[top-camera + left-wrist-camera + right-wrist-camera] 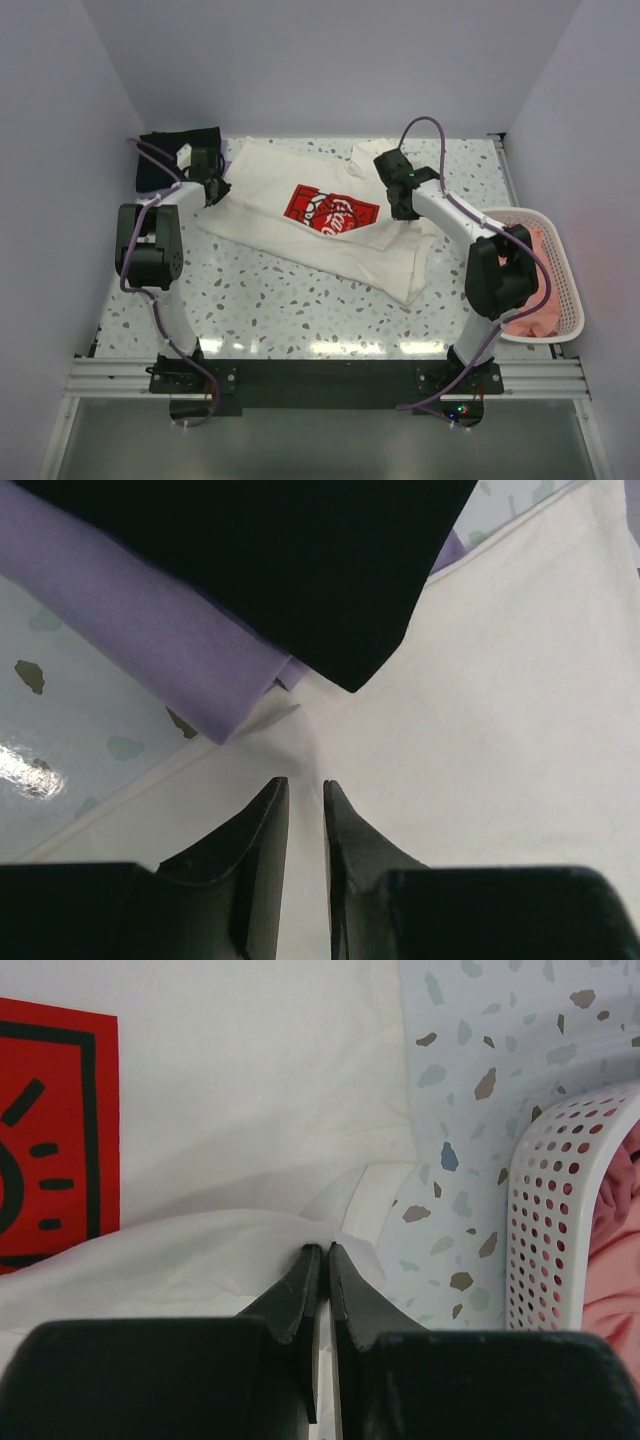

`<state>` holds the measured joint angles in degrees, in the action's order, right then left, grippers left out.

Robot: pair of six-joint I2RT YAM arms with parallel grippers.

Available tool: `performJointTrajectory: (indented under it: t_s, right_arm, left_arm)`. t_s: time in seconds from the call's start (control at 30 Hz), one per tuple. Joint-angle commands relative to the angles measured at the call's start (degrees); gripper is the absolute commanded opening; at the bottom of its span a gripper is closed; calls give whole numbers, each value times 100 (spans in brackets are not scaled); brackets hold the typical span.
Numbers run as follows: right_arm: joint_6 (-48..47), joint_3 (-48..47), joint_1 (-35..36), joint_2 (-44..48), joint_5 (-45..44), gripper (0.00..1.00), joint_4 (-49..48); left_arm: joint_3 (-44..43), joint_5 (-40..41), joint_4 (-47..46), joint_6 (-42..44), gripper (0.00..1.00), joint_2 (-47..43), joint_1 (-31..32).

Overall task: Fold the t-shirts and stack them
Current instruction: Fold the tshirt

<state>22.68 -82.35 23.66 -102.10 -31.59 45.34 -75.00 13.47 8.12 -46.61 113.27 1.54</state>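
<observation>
A cream-white t-shirt (300, 235) with a red square chest print (330, 210) lies spread slantwise across the table. My left gripper (215, 190) hovers over its left edge; in the left wrist view its jaws (305, 785) stand slightly apart over the white cloth (480, 710), with nothing between them. A black tee (300, 560) lies on a pale lavender one (150, 630) just beyond it, at the far left (170, 150). My right gripper (403, 205) is shut on a raised fold of the white shirt (200, 1250), right of the print (50, 1130).
A white perforated plastic basket (563, 290) stands at the table's right edge, holding a salmon-pink tee (535, 310). In the right wrist view its wall (540, 1220) is close to the right of my fingers. Walls enclose the speckled table (300, 310).
</observation>
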Motion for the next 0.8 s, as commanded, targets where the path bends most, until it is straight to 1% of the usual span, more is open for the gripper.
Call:
performJointTrajectory:
  t_s: [0.0,0.03,0.17,0.2,0.27,0.37,0.4,0.5,0.6,0.63,0.67,0.73,0.77]
  right_arm:
    - [-114,-299,-63,-116,-154,7,-61]
    - [-114,-326,-89,-143,-111,7,-69]
    - [-97,-580,-326,-345,83,11,-69]
    - [-105,-668,-370,-424,170,13,-113]
    - [-114,-835,-467,-538,294,15,-113]
    - [-123,-950,-503,-732,356,34,-61]
    - [-123,-941,-503,-741,373,48,-61]
    - [-88,-801,-503,-583,601,64,-139]
    - [61,-538,-503,-127,1005,64,-218]
    - [96,-398,-494,75,1163,65,-280]
    - [201,-22,-494,477,1495,66,-359]
    - [351,419,-494,962,1830,66,-622]
    - [491,908,-494,1443,2006,66,-745]
  left_arm:
    - [-103,-64,-319,152,26,-173,-22]
    - [-41,-90,-346,178,33,-235,-22]
    - [82,-82,-329,319,46,-613,-40]
    - [178,-56,-294,319,51,-796,-49]
    - [345,-29,-258,258,55,-1017,-66]
    - [740,24,-188,127,59,-1465,-75]
    - [846,50,-144,82,61,-1666,-75]
    - [1364,120,-65,-172,65,-2089,-75]
    - [2302,313,-100,-602,66,-2616,-75]
    - [2489,357,-170,-778,66,-2748,-75]
    - [2673,410,-214,-849,66,-2993,-66]
    - [3131,489,-380,-998,66,-3196,-75]
    - [3263,507,-451,-1025,66,-3354,-75]
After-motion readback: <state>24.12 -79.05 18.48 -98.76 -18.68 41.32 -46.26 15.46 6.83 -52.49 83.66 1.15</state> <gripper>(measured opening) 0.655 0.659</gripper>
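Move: My left fingers are barely open on the hem corner they have just laid down, with the folded t-shirt's near-left corner about 8 cm back, 6 cm left and 2 cm down. The black pile lies roughly 12 cm left and 6 cm ahead. My right hand pinches the hem's raised end, bound for a spot 4 cm ahead, 2 cm right and 6 cm down; the red print is 17 cm left, 1 cm ahead. I open my left fingers wide, lift about 7 cm off the laid hem corner, then draw back some 12 cm and sink again, over the t-shirt's near-left part and away from the black pile. My right hand carries its pinched hem forward about 3.5 cm, slightly right and down, opens wide to let it go, then backs off about as far while rolling left side up. ##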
